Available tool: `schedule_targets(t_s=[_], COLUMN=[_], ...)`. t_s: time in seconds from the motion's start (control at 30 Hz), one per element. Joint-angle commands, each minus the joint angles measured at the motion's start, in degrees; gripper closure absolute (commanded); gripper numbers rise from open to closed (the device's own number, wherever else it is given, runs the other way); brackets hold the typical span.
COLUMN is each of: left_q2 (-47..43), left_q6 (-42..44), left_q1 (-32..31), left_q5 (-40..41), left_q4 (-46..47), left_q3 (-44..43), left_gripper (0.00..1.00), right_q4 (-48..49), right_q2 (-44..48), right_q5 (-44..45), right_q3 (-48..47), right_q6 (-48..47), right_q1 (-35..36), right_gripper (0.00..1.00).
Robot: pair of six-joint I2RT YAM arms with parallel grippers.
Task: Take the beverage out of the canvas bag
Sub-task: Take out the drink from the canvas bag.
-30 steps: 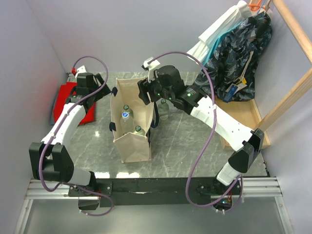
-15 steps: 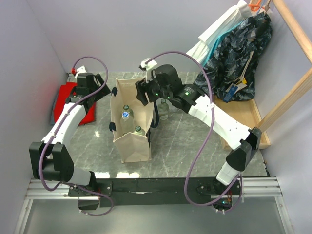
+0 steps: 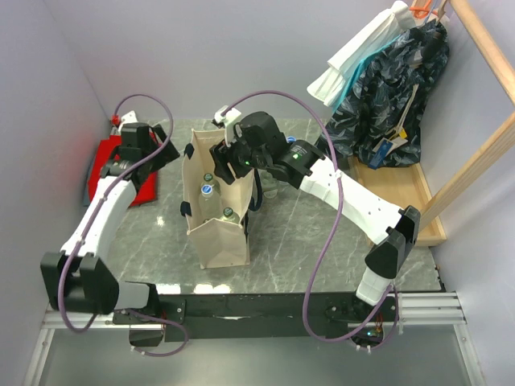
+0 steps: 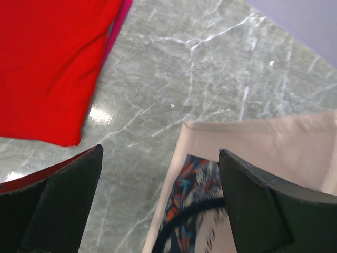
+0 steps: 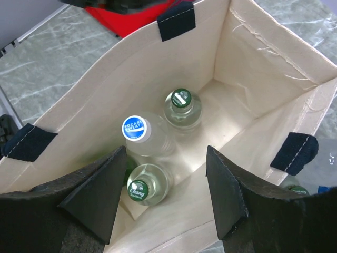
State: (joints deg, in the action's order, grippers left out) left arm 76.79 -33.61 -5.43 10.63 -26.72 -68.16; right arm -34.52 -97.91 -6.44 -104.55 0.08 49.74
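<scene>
The beige canvas bag stands upright on the grey marble table, its mouth open and its navy handles hanging down. Four bottles stand inside: a blue-capped one, a green-capped one, a green-capped Chang bottle and one mostly hidden. My right gripper is open and empty, hovering over the bag's mouth; in its wrist view the Chang bottle lies nearest its left finger. My left gripper is open and empty just left of the bag's far left corner.
A red folded cloth lies left of the bag and shows in the left wrist view. Another bottle stands on the table just right of the bag. Hanging clothes and a wooden rack fill the back right.
My right gripper has moved slightly left above the bag's open mouth. My left arm has shifted slightly.
</scene>
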Motion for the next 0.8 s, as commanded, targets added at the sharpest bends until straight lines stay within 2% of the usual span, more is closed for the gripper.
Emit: schedule_targets(t_s=[0.0, 0.13, 0.3, 0.5, 0.77], left_q2=[-7.4, -12.9, -15.2, -18.3, -29.1], left_q6=[1.1, 2.5, 4.8, 5.9, 5.0], left_q1=[0.1, 0.1, 0.2, 0.1, 0.1], left_q5=[-0.4, -2.7, -10.1, -22.4, -28.4], left_q4=[-2.1, -2.6, -2.1, 0.7, 3.9], left_q3=[-1.0, -1.2, -1.1, 5.2, 15.0], left_gripper=[0.04, 0.04, 0.04, 0.04, 0.04], right_q4=[0.3, 0.8, 1.2, 1.6, 3.1], right_q2=[0.1, 0.1, 0.2, 0.3, 1.5], right_q5=[-0.3, 0.2, 0.2, 1.3, 1.4], right_q3=[0.1, 0.1, 0.1, 0.7, 3.0], right_q6=[-1.0, -0.9, -0.6, -0.3, -0.2], right_q1=[0.3, 0.5, 0.7, 0.8, 0.8], right_gripper=[0.31, 0.31, 0.31, 0.31, 0.31])
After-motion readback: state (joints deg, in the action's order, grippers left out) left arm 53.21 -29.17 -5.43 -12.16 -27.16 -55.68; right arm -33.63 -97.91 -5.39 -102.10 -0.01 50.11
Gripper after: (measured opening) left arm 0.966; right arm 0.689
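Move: The left hand's goal is the canvas bag: its middle lies about 15 cm to the right, 10 cm back and 7 cm lower. The red cloth is some 15 cm to this hand's left, nearly level, 21 cm down. For the right hand, the far green-capped bottle is about 4 cm left, 2 cm ahead and 20 cm down. From that hand, the blue-capped bottle stands 5 cm left and 3 cm back, the Chang bottle 8 cm back and 1 cm right, both similarly low. No new contact shows as the left hand swings towards the bag's left rim with open fingers. It draws back about 10 cm overall while lifting 8–9 cm clear, then shifts some 6 cm right and sinks by half that rise, turning clockwise about 20 degrees. The right hand holds still over the bag's mouth, fingers part-open, and only at the end starts down, some 1.5 cm. ##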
